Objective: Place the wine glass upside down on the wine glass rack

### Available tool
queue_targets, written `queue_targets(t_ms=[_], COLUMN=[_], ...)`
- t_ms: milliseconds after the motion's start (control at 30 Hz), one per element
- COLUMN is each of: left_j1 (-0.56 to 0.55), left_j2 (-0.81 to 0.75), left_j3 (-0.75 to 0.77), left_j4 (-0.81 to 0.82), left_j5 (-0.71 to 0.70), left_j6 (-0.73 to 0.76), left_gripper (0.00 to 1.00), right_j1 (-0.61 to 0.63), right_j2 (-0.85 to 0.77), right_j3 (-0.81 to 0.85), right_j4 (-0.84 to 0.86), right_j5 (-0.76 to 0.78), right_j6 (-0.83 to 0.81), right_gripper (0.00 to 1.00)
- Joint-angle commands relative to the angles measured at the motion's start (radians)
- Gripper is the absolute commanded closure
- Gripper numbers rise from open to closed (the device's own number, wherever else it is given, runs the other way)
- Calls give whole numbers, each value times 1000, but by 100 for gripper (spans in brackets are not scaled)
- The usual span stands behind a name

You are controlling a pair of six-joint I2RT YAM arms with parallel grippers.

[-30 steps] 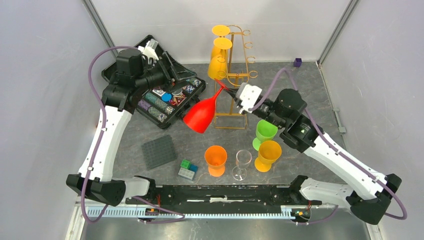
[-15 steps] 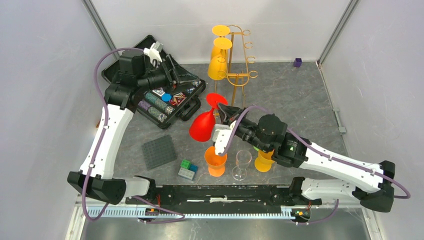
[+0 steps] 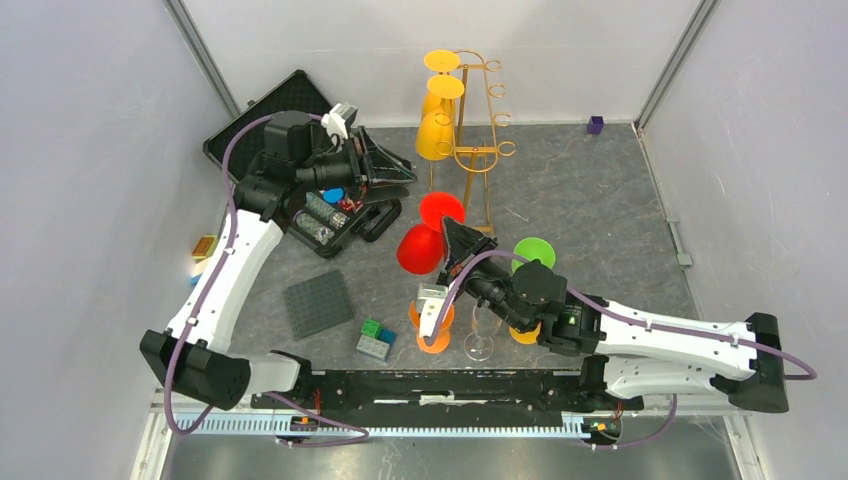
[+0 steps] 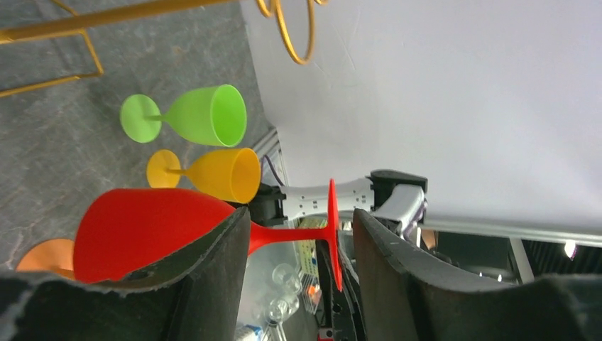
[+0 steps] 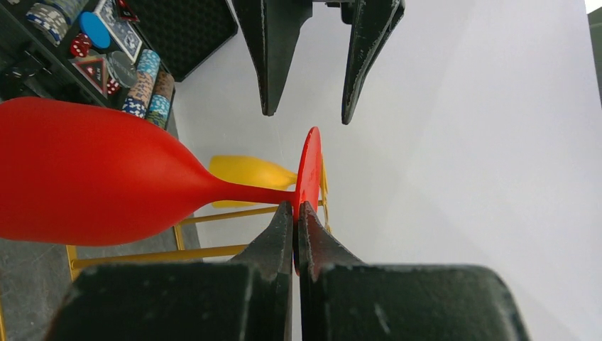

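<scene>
The red wine glass (image 3: 420, 247) hangs in the air over the middle of the table, upside down. My right gripper (image 3: 452, 238) is shut on the rim of its round foot (image 5: 309, 163), with the bowl (image 5: 78, 177) below it. The left gripper (image 3: 405, 172) is open and points at the glass from the left, a short way off. In its wrist view the stem (image 4: 291, 231) and foot show between the fingers (image 4: 213, 284), untouched. The gold wine glass rack (image 3: 478, 110) stands at the back with two yellow glasses (image 3: 436, 125) hanging upside down on it.
An open black case of poker chips (image 3: 330, 205) lies under the left arm. An orange glass (image 3: 432, 325), a clear glass (image 3: 483, 330) and a green glass (image 3: 533, 250) stand near the front under the right arm. A dark studded plate (image 3: 317, 303) and small blocks (image 3: 376, 338) lie front left.
The right arm has swung the red glass away from the rack toward the front and turned it. The left gripper has moved right toward the glass, and its jaws have narrowed.
</scene>
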Motion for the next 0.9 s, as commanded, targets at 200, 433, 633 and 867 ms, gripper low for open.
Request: queue_targets(t_ms=[200, 433, 633, 867], left_j1=[-63, -118, -150, -174], left_j2=[6, 30, 47, 57], left_j3=[-1, 1, 11, 17], left_j4=[106, 106, 106, 92], left_j5=[120, 126, 134, 139], left_j6=[-33, -26, -24, -12], left_gripper=[48, 51, 58, 89], right_j1=[29, 30, 32, 32], right_j2=[-23, -24, -25, -19], right_j3=[-20, -26, -28, -28], right_j4=[139, 139, 131, 129], right_j5=[89, 96, 102, 103], right_j6=[-101, -109, -115, -124], right_gripper=[100, 100, 100, 100])
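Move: The red wine glass hangs upside down from my right fingers, which pinch the near-right rim of its base; the base's middle is about 2 cm ahead and 2 cm left of that hand, level with it. From my open left hand that base lies roughly 4 cm back and 6 cm right, level. The nearest yellow glass on the rack is some 14 cm ahead and 4 cm right, 5 cm below; the rack's middle about 12 cm ahead, 10 cm right, 15 cm below. I bring my left hand right and back about 6 cm to the far-left rim of the red glass's base, turning some 15 degrees clockwise and staying near one height. The half-open fingers narrow on the way, then close quickly at the end around the rim, one on each face. My right hand keeps its pinch and drifts only about a centimetre to the right. ##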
